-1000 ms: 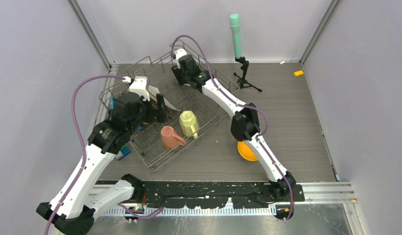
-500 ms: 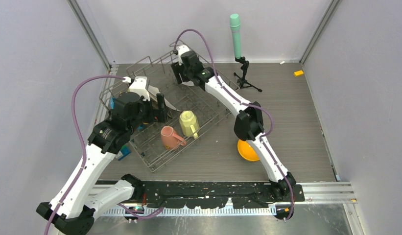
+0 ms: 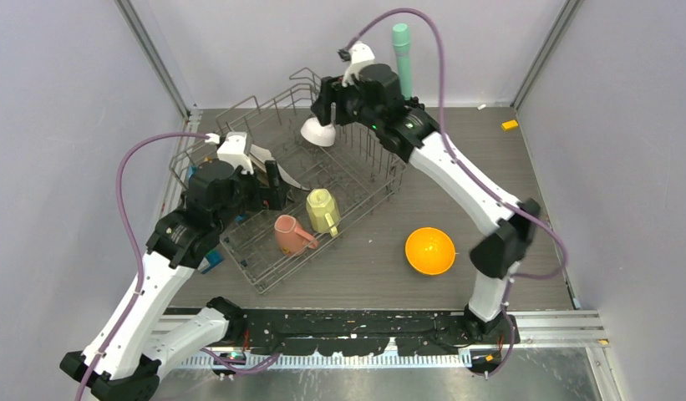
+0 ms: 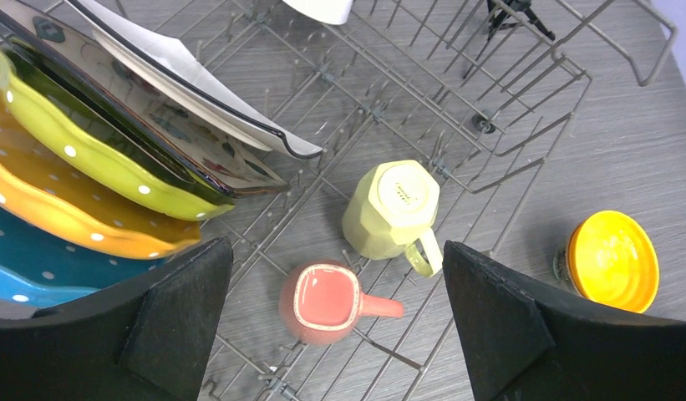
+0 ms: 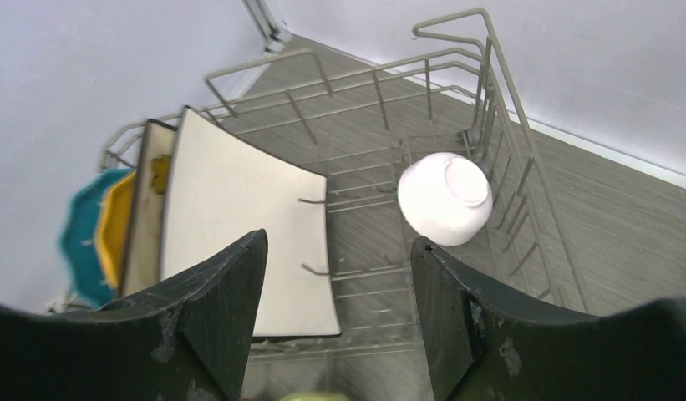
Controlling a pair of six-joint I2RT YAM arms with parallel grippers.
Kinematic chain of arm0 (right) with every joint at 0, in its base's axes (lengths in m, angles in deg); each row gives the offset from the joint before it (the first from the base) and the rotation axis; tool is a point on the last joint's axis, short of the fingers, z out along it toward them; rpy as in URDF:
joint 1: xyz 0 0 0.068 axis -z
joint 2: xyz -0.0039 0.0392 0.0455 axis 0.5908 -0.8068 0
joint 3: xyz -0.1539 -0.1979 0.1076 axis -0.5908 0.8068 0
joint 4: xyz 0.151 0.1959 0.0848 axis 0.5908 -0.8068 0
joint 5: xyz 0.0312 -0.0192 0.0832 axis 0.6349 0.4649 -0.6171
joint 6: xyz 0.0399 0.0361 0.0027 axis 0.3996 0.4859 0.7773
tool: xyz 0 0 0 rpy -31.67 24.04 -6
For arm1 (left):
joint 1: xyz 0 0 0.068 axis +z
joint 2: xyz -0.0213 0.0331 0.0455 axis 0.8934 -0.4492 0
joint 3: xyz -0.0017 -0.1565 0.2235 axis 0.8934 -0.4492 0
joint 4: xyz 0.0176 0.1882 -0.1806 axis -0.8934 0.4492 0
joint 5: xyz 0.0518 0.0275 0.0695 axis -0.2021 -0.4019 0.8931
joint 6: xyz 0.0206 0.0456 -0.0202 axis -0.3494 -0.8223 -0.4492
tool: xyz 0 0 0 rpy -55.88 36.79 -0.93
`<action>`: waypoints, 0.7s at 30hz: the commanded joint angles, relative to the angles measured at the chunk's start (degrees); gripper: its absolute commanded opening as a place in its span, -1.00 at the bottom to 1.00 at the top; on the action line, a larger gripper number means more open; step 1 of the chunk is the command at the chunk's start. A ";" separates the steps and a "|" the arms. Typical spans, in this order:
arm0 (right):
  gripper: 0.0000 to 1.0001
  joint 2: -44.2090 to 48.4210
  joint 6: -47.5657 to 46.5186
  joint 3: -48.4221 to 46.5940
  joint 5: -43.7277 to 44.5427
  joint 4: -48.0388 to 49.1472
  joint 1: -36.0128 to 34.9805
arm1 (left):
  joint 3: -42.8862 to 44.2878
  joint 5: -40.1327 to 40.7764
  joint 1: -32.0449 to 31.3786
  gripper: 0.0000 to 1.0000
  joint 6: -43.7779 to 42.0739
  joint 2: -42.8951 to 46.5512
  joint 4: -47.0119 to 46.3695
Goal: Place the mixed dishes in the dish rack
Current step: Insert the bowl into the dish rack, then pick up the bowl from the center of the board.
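The grey wire dish rack (image 3: pixel 368 167) holds dotted blue (image 4: pixel 22 280), orange (image 4: pixel 72 217) and yellow-green plates (image 4: pixel 88 150) and a white square plate (image 4: pixel 180 75) standing on edge at its left. A pale-yellow mug (image 3: pixel 322 209) and a pink mug (image 3: pixel 289 234) sit near its front. A white bowl (image 3: pixel 318 132) lies upside down at the rack's far end. An orange bowl (image 3: pixel 429 251) rests on the table to the right of the rack. My right gripper (image 3: pixel 325 104) hangs open above the white bowl (image 5: pixel 446 198), holding nothing. Over the mugs, my left gripper (image 4: pixel 336 245) is wide open and empty.
A green-topped cylinder on a black tripod (image 3: pixel 402 50) stands just behind the right wrist. A small orange block (image 3: pixel 510 125) lies at the far right. A small blue-green box (image 3: pixel 210 263) sits by the rack's left side. Walls close in on three sides.
My right gripper has risen out of the rack and pulled back, leaving the white bowl upside down there. Its elbow swung right, uncovering the orange bowl. The left arm has barely moved.
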 commanded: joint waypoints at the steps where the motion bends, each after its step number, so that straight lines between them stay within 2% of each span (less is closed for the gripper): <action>1: 0.37 15.41 5.83 16.77 1.97 10.86 -0.33 | -1.11 -2.19 0.34 0.99 0.72 2.14 -5.22; 5: 0.38 25.68 6.90 28.34 5.63 14.22 -0.33 | -2.08 -2.98 0.34 0.99 1.80 2.74 -7.02; 10: 0.39 38.53 9.50 40.29 12.79 6.03 -0.33 | -3.14 -8.85 0.34 0.99 1.92 3.44 -8.71; 16: 0.39 55.37 23.38 57.76 28.38 -3.90 -0.24 | -5.50 -18.98 -0.03 0.99 4.77 1.76 -11.85; 19: 0.39 61.84 31.27 65.46 32.48 -7.15 -0.24 | -5.16 -20.21 -2.98 0.99 5.03 0.64 -12.06; 21: 0.38 66.56 34.54 68.25 33.40 -9.23 -0.24 | -4.97 -15.92 -8.71 0.99 4.21 0.49 -11.95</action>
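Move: The yellow bowl I am heading for stands on the table about 21 cm back and 24 cm to the right of my right hand, some 33 cm below it. Already left in the rack, the white bowl is roughly 11 cm ahead, 3 cm left and 23 cm down; the yellow mug is some 13 cm back, 4 cm left and 28 cm down. From my left hand, the yellow bowl lies about 42 cm right, 3 cm back and 27 cm below. Empty and still open, my right hand swings away from the white bowl and out of the rack towards the yellow bowl, over 20 cm right and about 17 cm back, rising slightly before it sinks. I turn it some 30 degrees clockwise, tipping the fingers further down. My left hand, wide open, drifts about 6 cm right and turns clockwise too. ##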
